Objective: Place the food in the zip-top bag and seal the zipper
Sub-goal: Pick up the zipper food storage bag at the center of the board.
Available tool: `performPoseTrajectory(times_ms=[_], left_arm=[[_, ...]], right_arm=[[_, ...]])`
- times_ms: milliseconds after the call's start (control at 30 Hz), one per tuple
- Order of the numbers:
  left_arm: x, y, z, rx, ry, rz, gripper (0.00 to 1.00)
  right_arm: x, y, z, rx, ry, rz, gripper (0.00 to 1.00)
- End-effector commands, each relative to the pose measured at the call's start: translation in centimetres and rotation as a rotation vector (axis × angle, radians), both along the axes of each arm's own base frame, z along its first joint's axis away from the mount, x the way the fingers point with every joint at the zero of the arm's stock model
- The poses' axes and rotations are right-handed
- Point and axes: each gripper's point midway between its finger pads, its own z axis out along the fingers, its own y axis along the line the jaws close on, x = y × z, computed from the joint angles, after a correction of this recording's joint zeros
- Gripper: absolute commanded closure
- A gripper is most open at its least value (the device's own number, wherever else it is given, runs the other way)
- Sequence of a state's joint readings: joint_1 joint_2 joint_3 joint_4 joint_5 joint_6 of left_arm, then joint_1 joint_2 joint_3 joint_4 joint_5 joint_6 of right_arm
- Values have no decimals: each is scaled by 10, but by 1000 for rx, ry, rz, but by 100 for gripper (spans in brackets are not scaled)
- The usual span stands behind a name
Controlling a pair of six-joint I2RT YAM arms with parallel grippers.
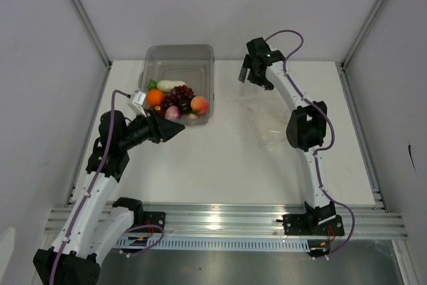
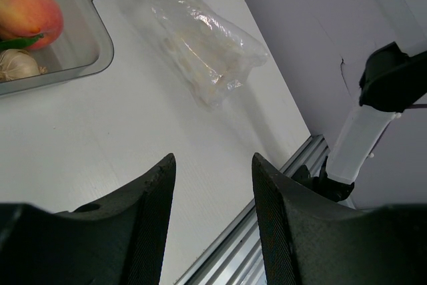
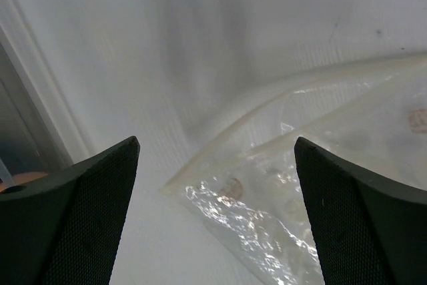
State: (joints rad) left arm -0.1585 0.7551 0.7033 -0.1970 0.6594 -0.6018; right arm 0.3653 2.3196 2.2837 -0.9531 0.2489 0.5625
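The food lies in a clear rigid bin (image 1: 203, 55): an orange (image 1: 155, 97), a white oblong piece (image 1: 171, 85), a dark grape bunch (image 1: 181, 97), a peach (image 1: 199, 105), a pink bulb (image 1: 173, 113) and a green bit (image 1: 152, 85). The zip-top bag (image 1: 267, 123) lies flat and crinkled on the table right of the bin. My left gripper (image 1: 180, 131) is open and empty just in front of the bin. My right gripper (image 1: 255, 79) is open and empty above the bag's far end. In the right wrist view the bag (image 3: 300, 198) and its thicker edge strip (image 3: 267, 101) lie below the gripper (image 3: 217, 148).
The left wrist view shows the gripper (image 2: 213, 165), the peach (image 2: 27, 11), a pale bulb (image 2: 19, 65), the bin's corner (image 2: 93, 31) and the bag (image 2: 207, 48). An aluminium rail (image 1: 220, 218) runs along the table's near edge. Walls close in on both sides.
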Motion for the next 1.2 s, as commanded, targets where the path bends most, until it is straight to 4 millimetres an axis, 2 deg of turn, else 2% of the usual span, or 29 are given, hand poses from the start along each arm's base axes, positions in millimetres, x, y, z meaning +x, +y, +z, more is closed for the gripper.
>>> performPoseTrajectory(times_ms=[0, 67, 100, 200, 300, 333, 400, 467, 500, 533, 567, 600, 633, 667, 700, 733, 767, 800, 833, 900, 967, 1067, 1167], left_arm=[[-3, -3, 15, -4, -46, -26, 47], [-4, -3, 14, 1, -46, -25, 47], [-4, -2, 13, 3, -45, -26, 47], [-4, -2, 11, 7, -44, -27, 47], [-4, -2, 9, 9, -41, -27, 47], [-4, -3, 9, 6, -42, -29, 47], [-4, -2, 7, 5, -39, -26, 47], [-4, -3, 4, 5, -29, -29, 47], [-4, -3, 4, 5, -30, -27, 47], [-4, -3, 4, 5, -30, -27, 47], [-5, -3, 4, 4, -30, -32, 47], [-5, -3, 3, 5, -27, -29, 47], [-5, -3, 2, 9, -27, -30, 47], [-5, -2, 3, 9, -27, -30, 47], [-5, -2, 2, 11, -26, -27, 47], [-5, -2, 2, 11, -26, -26, 47], [-4, -2, 2, 12, -24, -26, 47], [-4, -2, 1, 11, -22, -25, 47], [-3, -2, 1, 11, -23, -25, 47], [-2, -3, 0, 8, -20, -24, 47], [-2, -3, 1, 3, -15, -26, 47], [-1, -3, 0, 2, -14, -26, 47], [-2, -3, 1, 2, -19, -20, 47]], right_arm=[[3, -1, 2, -69, 12, -43, 1], [2, -3, -14, -95, 41, -42, 1], [-2, -7, -27, -120, 69, -45, 0], [-17, -15, -46, -189, 124, -36, 1], [-28, -18, -41, -272, 122, -4, 1], [-37, -13, -47, -306, 135, 24, 1], [-46, -7, -40, -331, 134, 73, 1], [-63, 4, -46, -353, 157, 133, 1], [-68, 7, -36, -367, 139, 161, 1], [-78, 16, -35, -383, 137, 195, 1], [-93, 14, -46, -417, 174, 224, 1], [-99, 14, -35, -431, 149, 238, 1], [-109, 14, -35, -443, 156, 252, 1], [-129, 14, -46, -478, 190, 285, 1], [-135, 12, -43, -500, 171, 291, 1], [-142, 11, -23, -492, 121, 293, 1], [-153, 15, -18, -497, 99, 320, 1], [-166, 10, -25, -505, 108, 339, 1], [-172, 8, -6, -480, 64, 347, 1], [-183, -2, -2, -477, 73, 353, 1], [-187, -11, 11, -482, 65, 353, 1], [-196, -24, 17, -522, 87, 353, 1], [-200, -18, 16, -474, 68, 379, 1]])
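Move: From the wide-open, empty right hand, the zip-top bag's middle lies about 7 cm back, 6 cm to the right and 12 cm below, flat on the board. The food tray's middle stands some 27 cm to its left and 7 cm ahead; the peach in it is about 19 cm left and 2 cm back. From the idle left hand, the bag is roughly 21 cm ahead, 31 cm right and 25 cm down. The wide-open right hand dips 9 cm while sweeping back about 20, then rises over the bag, fingers swinging rightward. ##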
